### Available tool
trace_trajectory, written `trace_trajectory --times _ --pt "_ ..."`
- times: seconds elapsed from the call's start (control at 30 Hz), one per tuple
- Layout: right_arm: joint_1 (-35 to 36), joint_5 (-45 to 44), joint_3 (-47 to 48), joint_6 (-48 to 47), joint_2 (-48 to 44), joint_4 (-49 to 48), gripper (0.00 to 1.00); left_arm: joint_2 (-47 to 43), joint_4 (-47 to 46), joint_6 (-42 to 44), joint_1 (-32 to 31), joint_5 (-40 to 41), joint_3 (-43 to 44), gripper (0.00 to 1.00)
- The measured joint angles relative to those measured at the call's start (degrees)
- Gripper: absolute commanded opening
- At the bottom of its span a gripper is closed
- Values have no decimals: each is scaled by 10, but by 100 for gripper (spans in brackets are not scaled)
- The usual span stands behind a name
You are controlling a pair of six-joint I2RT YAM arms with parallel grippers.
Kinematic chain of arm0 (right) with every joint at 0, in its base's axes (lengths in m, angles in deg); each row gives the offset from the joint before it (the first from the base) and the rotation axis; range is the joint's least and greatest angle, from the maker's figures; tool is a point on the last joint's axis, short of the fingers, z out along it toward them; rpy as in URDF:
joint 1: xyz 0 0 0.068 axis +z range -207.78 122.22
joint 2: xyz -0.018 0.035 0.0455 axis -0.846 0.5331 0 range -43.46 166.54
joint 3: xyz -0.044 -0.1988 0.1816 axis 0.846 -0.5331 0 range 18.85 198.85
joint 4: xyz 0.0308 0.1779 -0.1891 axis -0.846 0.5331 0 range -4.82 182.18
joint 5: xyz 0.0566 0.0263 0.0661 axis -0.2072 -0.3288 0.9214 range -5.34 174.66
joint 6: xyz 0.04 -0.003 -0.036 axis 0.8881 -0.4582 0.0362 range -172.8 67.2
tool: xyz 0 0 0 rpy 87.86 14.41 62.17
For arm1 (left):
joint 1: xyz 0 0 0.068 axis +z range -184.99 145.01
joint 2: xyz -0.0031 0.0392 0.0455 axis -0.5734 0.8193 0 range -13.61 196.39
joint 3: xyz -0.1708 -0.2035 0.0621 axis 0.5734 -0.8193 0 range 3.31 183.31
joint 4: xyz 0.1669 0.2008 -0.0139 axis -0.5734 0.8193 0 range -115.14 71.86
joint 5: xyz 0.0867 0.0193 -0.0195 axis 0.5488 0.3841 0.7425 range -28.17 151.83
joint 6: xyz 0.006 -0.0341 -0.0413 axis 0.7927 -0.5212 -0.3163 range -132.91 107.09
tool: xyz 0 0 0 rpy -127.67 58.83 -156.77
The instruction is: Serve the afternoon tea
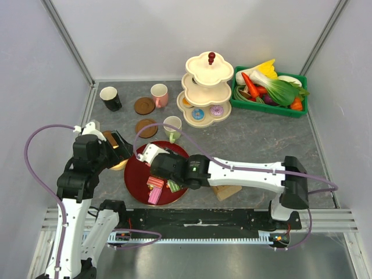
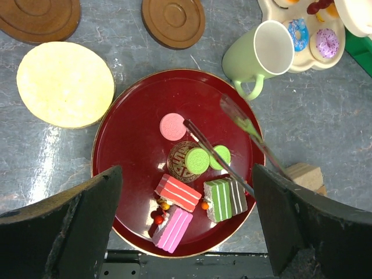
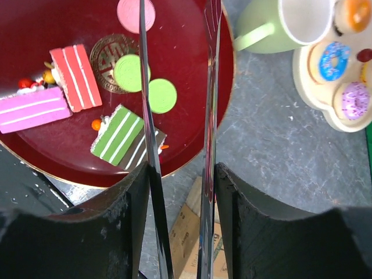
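Note:
A dark red plate [image 1: 135, 174] holds the pastries: a pink macaron [image 2: 172, 126], two green macarons [image 2: 197, 160], and red [image 2: 179, 192], pink [image 2: 172, 228], green [image 2: 219, 199] and brown [image 2: 237, 196] striped cake slices. My right gripper [image 3: 180, 174] holds metal tongs [image 3: 144, 87]. The tong arms stand apart over the plate's right side, with nothing showing between them. My left gripper [image 2: 186, 180] hangs open above the plate and holds nothing. A pale-green mug [image 1: 172, 127] stands upright beside the plate. Iced donuts [image 3: 333, 60] sit on the cream tiered stand [image 1: 206, 87].
A black mug [image 1: 110, 97], a pink mug [image 1: 159, 94] and two brown coasters [image 1: 145, 106] stand at the back left. A pale yellow disc [image 2: 65, 83] lies left of the plate. A green crate [image 1: 268, 107] of toy vegetables is back right. A tan block [image 1: 225, 190] lies under the right arm.

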Motion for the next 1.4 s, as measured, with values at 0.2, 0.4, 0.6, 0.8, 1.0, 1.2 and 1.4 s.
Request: trace_trajectory --times 0.2,0.4,0.6,0.8,1.0,1.2,1.4 --pt "2 21 -2 -1 50 0 56 0 9 0 0 4 0 98" --pt "2 31 -1 -6 82 0 57 0 10 0 0 4 -1 98" --pt "2 37 18 -14 113 0 56 0 10 0 0 4 -4 98" --pt "2 37 37 -18 130 0 55 0 10 0 0 6 -4 98" --pt "2 37 37 -17 130 0 55 0 10 0 0 6 -6 98" --pt "2 37 37 -14 130 0 54 0 10 0 0 6 -7 98" --pt "2 37 37 -15 130 6 54 0 10 0 0 6 -7 98"
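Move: The right hand, with tongs still half open between its fingers, has the pink macaron about 10 cm ahead, 8 cm to its left and 19 cm below. From the pink macaron, one green macaron lies 4 cm right and 5 cm nearer, the other 8 cm right and 4 cm nearer, the red cake 9 cm nearer and 1 cm right. From the left hand, the pink macaron is some 6 cm ahead, 5 cm right, 22 cm below. The right hand lowers the open tongs about 7 cm, easing left, bringing their tips either side of the pink macaron. ##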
